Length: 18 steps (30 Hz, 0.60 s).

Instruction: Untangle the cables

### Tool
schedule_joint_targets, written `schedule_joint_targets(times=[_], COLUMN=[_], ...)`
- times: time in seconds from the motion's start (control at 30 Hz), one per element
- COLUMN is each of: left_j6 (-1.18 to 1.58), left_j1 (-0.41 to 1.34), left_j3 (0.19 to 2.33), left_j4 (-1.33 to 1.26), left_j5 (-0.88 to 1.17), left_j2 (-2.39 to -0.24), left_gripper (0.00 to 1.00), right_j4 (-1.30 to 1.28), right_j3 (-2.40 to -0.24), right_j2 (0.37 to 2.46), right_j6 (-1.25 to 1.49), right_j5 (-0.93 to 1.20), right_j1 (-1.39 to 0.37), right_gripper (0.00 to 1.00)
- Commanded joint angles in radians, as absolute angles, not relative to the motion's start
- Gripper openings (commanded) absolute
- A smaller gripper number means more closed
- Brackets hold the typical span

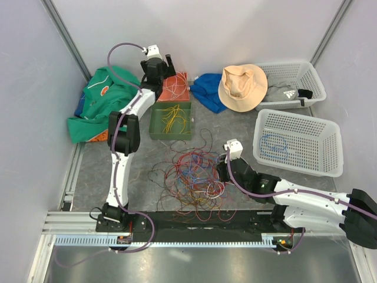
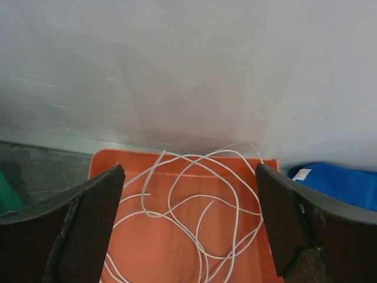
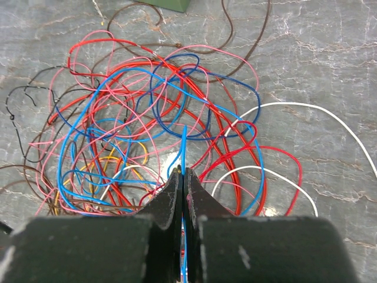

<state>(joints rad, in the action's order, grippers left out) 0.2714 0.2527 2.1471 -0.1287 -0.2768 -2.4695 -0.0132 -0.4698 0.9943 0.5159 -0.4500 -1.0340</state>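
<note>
The cables (image 1: 191, 175) lie in a loose tangle of red, pink, blue, brown, white and yellow strands on the grey table. My right gripper (image 3: 184, 174) sits at the tangle's right edge (image 1: 221, 172), shut on a light blue cable (image 3: 184, 146) that runs straight out from between its tips. My left gripper (image 2: 188, 224) is far back at the wall (image 1: 166, 66), wide open over an orange tray (image 2: 171, 247). White cables (image 2: 237, 200) lie looped in that tray, and nothing is between the fingers.
A green tray (image 1: 154, 122) holding yellow cables stands in front of the orange tray (image 1: 177, 88). Two white baskets (image 1: 318, 127) are at the right, the nearer one with blue cables inside. A tan hat (image 1: 242, 87), a blue cloth (image 1: 207, 89) and a green garment (image 1: 101, 100) lie along the back.
</note>
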Motion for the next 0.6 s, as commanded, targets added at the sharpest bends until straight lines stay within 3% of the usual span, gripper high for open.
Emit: schedule_joint_targets(times=[0.0, 0.37, 0.57], left_j6=[0.353, 0.474, 0.561], left_j1=[0.253, 0.388, 0.567], left_j3=[2.045, 1.396, 1.071], left_j4=[-0.222, -0.331, -0.333], left_j5=[-0.288, -0.387, -0.282], left_j2=[-2.214, -1.463, -1.146], left_gripper=[1.00, 1.00, 1.00], right_j4=[0.037, -0.129, -0.208], right_j3=[-0.472, -0.658, -0.883], right_j2=[0.986, 0.862, 0.833], right_j6=[0.545, 0.512, 0.459], right_j5=[-0.442, -0.448, -0.440], right_j1=[-1.029, -1.029, -1.029], right_gripper=[0.00, 0.00, 0.00])
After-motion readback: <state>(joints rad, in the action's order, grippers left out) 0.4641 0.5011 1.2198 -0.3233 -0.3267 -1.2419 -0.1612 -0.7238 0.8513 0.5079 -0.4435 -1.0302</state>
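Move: The tangled cables lie about 48 cm back and 15 cm right of the open left hand, 16 cm lower; the orange box with the white cable is nearly beneath it, 2 cm right and 14 cm down, the green box 20 cm back and 4 cm right, 15 cm lower. For the right hand, already shut on a blue cable, the tangle's middle is 11 cm left, level ahead, 9 cm down; the right-hand white basket lies 15 cm ahead, 34 cm right, 7 cm down. Left hand, open, backs and rises some 30 cm off the orange box; right lifts blue cable 13 cm. ##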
